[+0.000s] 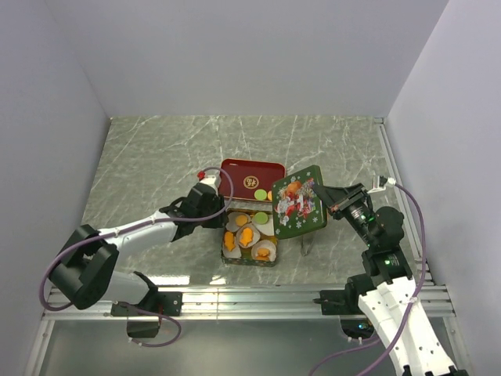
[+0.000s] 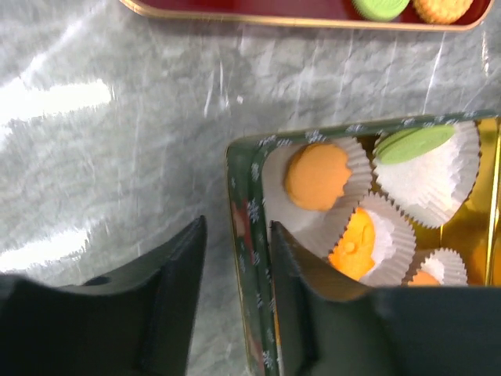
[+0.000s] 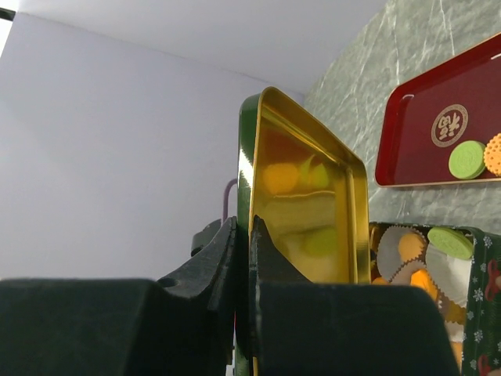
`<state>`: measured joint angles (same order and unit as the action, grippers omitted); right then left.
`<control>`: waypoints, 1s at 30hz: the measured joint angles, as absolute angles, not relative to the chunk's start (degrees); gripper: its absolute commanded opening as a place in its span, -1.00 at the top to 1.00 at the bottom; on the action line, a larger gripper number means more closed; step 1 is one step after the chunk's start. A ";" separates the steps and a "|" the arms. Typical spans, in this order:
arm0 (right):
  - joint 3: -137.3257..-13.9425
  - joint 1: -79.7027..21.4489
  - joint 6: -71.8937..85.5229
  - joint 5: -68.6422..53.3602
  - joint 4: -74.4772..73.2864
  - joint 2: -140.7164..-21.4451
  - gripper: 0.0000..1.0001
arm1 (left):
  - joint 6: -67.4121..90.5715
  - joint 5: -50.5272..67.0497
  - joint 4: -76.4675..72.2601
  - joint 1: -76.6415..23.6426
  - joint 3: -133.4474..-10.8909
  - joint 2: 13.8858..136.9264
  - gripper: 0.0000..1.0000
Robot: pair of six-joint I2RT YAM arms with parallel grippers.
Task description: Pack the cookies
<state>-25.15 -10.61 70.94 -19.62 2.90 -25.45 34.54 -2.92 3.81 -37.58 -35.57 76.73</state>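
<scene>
The open green tin (image 1: 249, 258) stands at the table's middle. Orange cookies (image 1: 247, 235) lie in white paper cups inside it. In the left wrist view I see an orange round (image 2: 316, 174), a green one (image 2: 413, 143) and another orange piece (image 2: 356, 243). My left gripper (image 2: 238, 227) is open and straddles the tin's left wall (image 2: 249, 258). One finger is inside against the wall; the other stands outside with a gap. My right gripper (image 3: 243, 223) is shut on the edge of the tin's lid (image 3: 305, 204), which it holds tilted up beside the tin (image 1: 299, 202).
A red tray (image 1: 250, 174) lies just behind the tin. It holds a green cookie (image 3: 466, 159) and an orange cookie (image 3: 494, 154). Grey walls close in the marble-patterned table on three sides.
</scene>
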 measured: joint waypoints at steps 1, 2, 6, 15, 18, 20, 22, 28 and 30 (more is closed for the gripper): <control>-25.15 -10.48 70.83 -19.75 2.92 -25.47 1.00 | 34.26 -3.25 4.10 -37.60 -36.23 77.06 0.26; -25.15 -10.31 70.81 -19.94 2.92 -25.56 1.00 | 34.06 -3.55 4.38 -37.60 -36.97 77.36 0.31; -25.15 -9.74 70.72 -20.69 3.05 -26.63 1.00 | 33.39 -5.30 5.30 -37.60 -39.20 78.52 0.56; -25.12 -9.47 71.29 -22.70 6.44 -31.40 1.00 | 33.12 -11.09 9.39 -37.50 -43.00 81.01 0.85; -25.10 -9.43 71.99 -23.53 8.86 -33.34 1.00 | 33.69 -13.43 11.33 -36.45 -43.79 81.21 0.89; -25.08 -9.43 72.36 -23.99 10.57 -35.07 1.00 | 34.20 -14.68 12.38 -35.09 -44.07 81.21 0.92; -25.08 -9.41 72.55 -24.77 12.45 -36.97 1.00 | 34.92 -15.84 13.32 -33.39 -44.27 81.21 0.92; -25.21 -9.39 73.67 -26.44 17.98 -43.44 1.00 | 37.01 -19.55 16.05 -29.65 -44.38 80.71 0.95; -25.26 -9.41 74.59 -26.59 20.14 -45.43 1.00 | 37.56 -20.34 16.88 -28.69 -44.38 80.53 0.95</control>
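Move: The left hand's part-open fingers straddle the cookie box's left wall near its far corner; the box's middle lies about 7 cm to the right, 4 cm back and 3 cm below. The red tray is roughly 14 cm ahead and 8 cm right, its green cookie some 9 cm ahead and 11 cm right. From the right hand, still gripping the lid, the box is about 16 cm left, level fore and aft, and 25 cm lower; the tray is 17 cm ahead and 17 cm left. The left fingers close and pinch the box's left wall near the far corner, the hand easing forward about 5 cm, then pulling some 9 cm left while turning counter-clockwise by about 25 degrees, dragging the box along. The right hand keeps the lid and carries it slowly forward some 4 cm, a little left and down. ##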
